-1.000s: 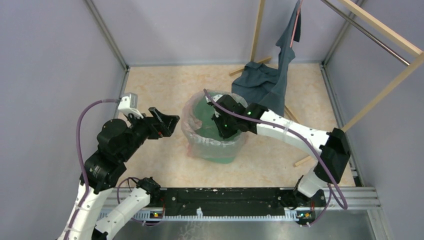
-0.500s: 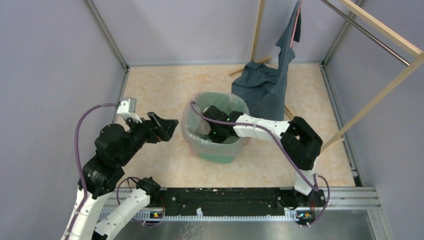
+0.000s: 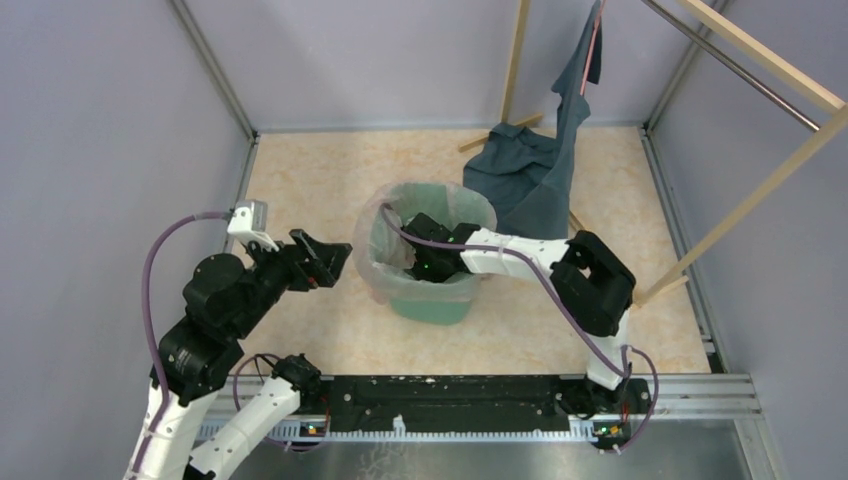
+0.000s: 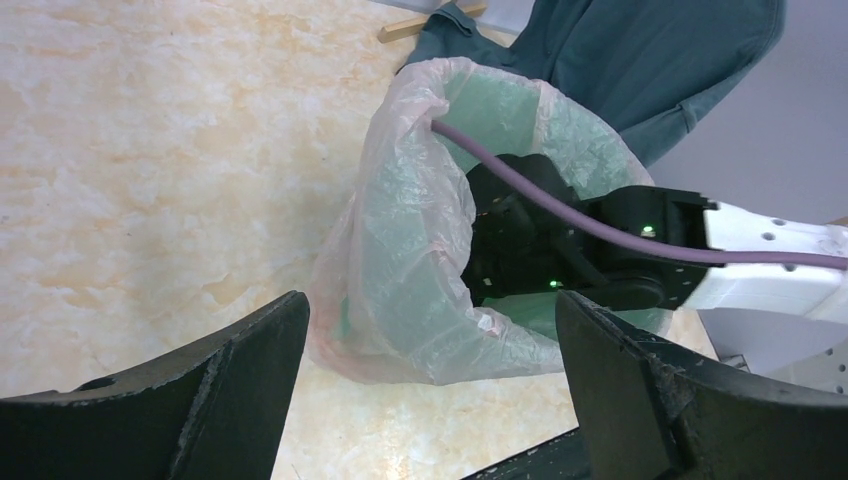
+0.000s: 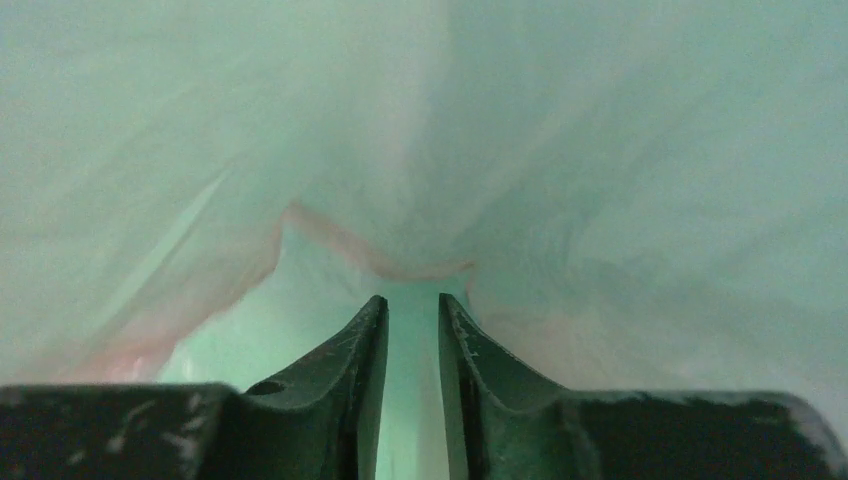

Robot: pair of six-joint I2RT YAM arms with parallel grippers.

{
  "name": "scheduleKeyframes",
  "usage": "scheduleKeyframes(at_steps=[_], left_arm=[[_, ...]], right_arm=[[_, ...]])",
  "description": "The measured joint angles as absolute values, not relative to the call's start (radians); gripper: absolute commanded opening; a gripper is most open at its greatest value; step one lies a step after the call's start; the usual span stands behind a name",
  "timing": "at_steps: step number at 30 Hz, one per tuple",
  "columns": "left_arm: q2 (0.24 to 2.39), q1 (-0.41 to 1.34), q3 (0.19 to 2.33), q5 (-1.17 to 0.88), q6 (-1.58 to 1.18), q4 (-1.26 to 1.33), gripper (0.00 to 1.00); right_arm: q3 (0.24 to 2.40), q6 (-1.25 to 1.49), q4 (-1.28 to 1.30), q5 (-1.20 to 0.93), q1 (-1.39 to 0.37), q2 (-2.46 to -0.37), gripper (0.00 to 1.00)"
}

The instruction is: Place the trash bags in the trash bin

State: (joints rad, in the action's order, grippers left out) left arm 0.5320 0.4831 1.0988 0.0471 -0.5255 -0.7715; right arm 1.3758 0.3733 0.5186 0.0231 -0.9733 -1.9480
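Observation:
The mint-green trash bin (image 3: 436, 303) stands mid-floor. The pale-pink trash bag (image 3: 376, 262) lines it, its edge draped over the rim and down the left outer wall. My right gripper (image 3: 417, 268) reaches down inside the bin. In the right wrist view the right gripper (image 5: 413, 305) has its jaws almost together with nothing between them, facing wrinkled film (image 5: 600, 200) against the green wall. My left gripper (image 3: 336, 257) is open and empty, just left of the bin. In the left wrist view the left gripper (image 4: 430, 300) frames the draped bag (image 4: 400, 250).
A dark blue-grey garment (image 3: 530, 170) hangs from a wooden frame (image 3: 760, 60) and pools on the floor behind the bin. Grey walls enclose the floor on three sides. The right arm's purple cable (image 4: 560, 215) runs over the bin rim.
My right gripper has gone deeper into the bin and its arm has folded in. The bag now hangs less far down the bin's front. My left gripper drew slightly back to the left.

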Motion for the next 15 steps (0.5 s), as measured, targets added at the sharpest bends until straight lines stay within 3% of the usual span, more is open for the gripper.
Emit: scheduleKeyframes(at_steps=[6,15], left_arm=[[0.530,0.483,1.084,0.041,-0.535,-0.760,0.99],[0.561,0.483,1.070,-0.038,-0.563,-0.731,0.99]], right_arm=[[1.393,0.388,0.615,0.036,-0.976,-1.798,0.50],[1.453,0.413,0.696,0.051,-0.979,-1.601,0.65]])
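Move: Deep inside the lined bin, the right hand has the trash bag's middle about 3 cm ahead, 1 cm to its right and some 5 cm above it; the trash bin shares that centre. The blue cloth lies roughly 22 cm ahead and 20 cm to the right of this hand, slightly lower. From the left hand, the bag's middle is about 17 cm to the right, 7 cm ahead and 22 cm below. Rising some 15 cm from low in the bag towards the bin's mouth, the right hand backs off barely 2 cm to its right while its empty fingers spread from nearly shut to over half open and their tips swing about 15 degrees out to the left and forward. The left hand, wide open, eases 2 cm right towards the bin. ##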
